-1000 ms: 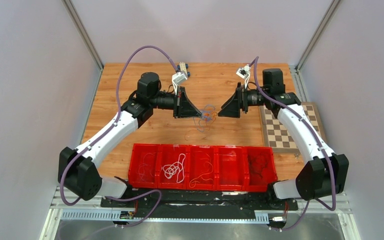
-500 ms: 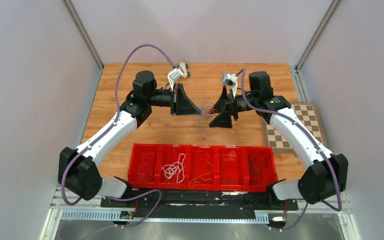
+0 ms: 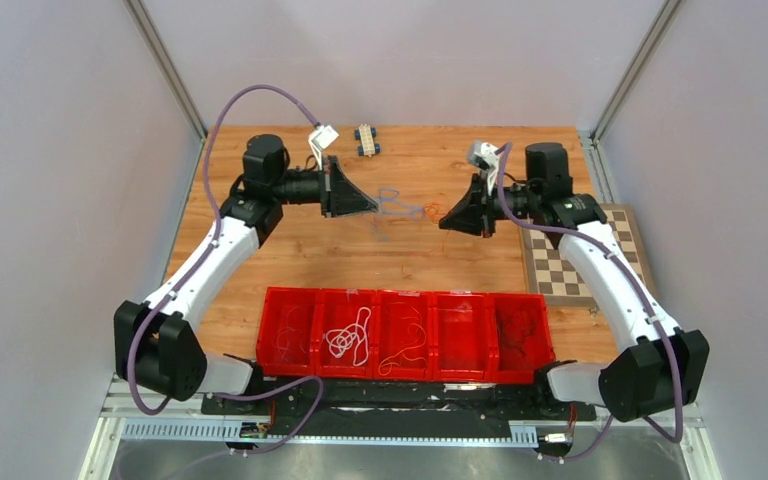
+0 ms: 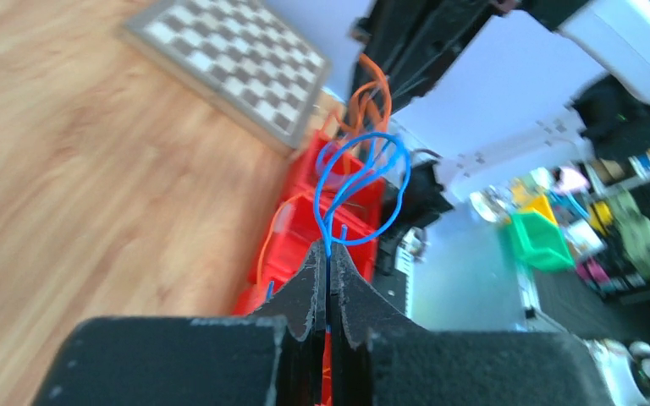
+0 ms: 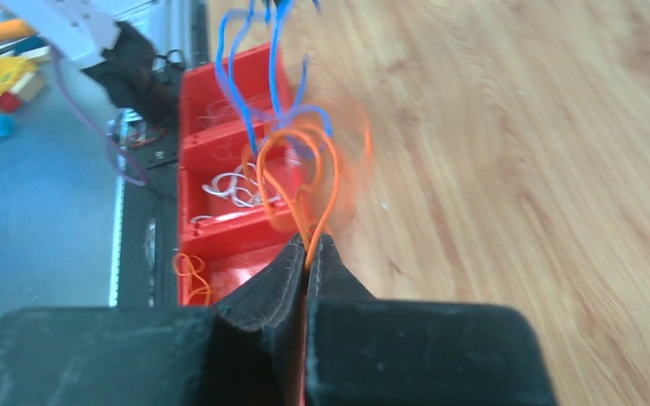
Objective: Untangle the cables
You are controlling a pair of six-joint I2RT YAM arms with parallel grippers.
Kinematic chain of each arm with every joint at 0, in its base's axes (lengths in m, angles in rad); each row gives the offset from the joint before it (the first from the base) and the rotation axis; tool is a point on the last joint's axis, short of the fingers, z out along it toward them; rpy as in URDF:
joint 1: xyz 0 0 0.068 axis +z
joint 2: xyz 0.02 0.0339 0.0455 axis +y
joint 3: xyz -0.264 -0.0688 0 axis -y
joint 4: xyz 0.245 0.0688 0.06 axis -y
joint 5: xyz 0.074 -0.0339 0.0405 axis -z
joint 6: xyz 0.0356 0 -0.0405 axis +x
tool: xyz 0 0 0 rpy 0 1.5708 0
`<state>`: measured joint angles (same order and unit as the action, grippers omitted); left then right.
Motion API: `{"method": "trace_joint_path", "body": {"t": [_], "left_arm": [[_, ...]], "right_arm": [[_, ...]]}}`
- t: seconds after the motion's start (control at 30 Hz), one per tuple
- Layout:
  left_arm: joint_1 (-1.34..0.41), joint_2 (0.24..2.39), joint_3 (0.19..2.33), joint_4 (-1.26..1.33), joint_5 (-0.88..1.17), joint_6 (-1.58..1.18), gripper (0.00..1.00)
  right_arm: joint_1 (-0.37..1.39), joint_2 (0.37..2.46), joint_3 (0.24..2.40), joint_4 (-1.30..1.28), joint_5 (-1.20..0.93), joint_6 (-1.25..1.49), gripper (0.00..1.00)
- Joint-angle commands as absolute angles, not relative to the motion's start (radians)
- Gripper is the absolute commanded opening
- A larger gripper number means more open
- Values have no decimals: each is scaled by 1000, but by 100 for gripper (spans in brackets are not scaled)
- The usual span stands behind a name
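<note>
The cables hang above the wooden table, stretched between my two grippers. In the top view, a blue cable point(image 3: 392, 200) runs from my left gripper point(image 3: 375, 207), which is shut on it. An orange cable point(image 3: 423, 212) leads to my right gripper point(image 3: 442, 222), shut on it. In the left wrist view the blue cable point(image 4: 364, 194) loops out from the left gripper point(image 4: 328, 247), with the orange cable point(image 4: 369, 97) beyond. The right wrist view has orange loops point(image 5: 305, 173) rising from the right gripper point(image 5: 309, 245), hooked through the blue cable point(image 5: 254, 93).
A row of red bins point(image 3: 460, 295) lies near the arm bases, holding a white cable point(image 3: 348, 335), an orange one point(image 3: 405, 350) and dark ones point(image 3: 520, 335). A chessboard point(image 3: 580, 255) lies at the right. A small toy block point(image 3: 367, 140) sits at the far edge.
The right gripper has shut on the orange cable. Both arms have pulled apart, the left one up and to the left, and the knot has stretched out between them.
</note>
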<state>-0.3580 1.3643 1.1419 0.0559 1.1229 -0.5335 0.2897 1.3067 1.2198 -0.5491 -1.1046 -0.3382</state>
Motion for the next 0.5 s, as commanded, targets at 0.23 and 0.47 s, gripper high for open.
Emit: {"method": "trace_joint_path", "body": {"t": [0.23, 0.47], "left_arm": [[-20, 1245, 1214, -282, 908, -256, 0], [194, 1220, 1208, -295, 842, -235, 0]], "right_arm": [[-84, 1268, 1272, -762, -1099, -526, 0], [-239, 1253, 1283, -821, -1117, -566, 0]]}}
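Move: The left hand already pinches the blue cable and the right the orange; their tangle hangs about 10 cm right of the left hand, level ahead and 2 cm lower. From the right hand that tangle is some 3 cm left, 4 ahead and at its height. The red tray's middle lies roughly 12 cm back, 6 left and 26 below the right hand; the chessboard is about 42 cm right, 9 ahead and 27 below. Keeping blue and orange pinched, left and right hands swing apart and forward, some 17 and 14 cm sideways. ##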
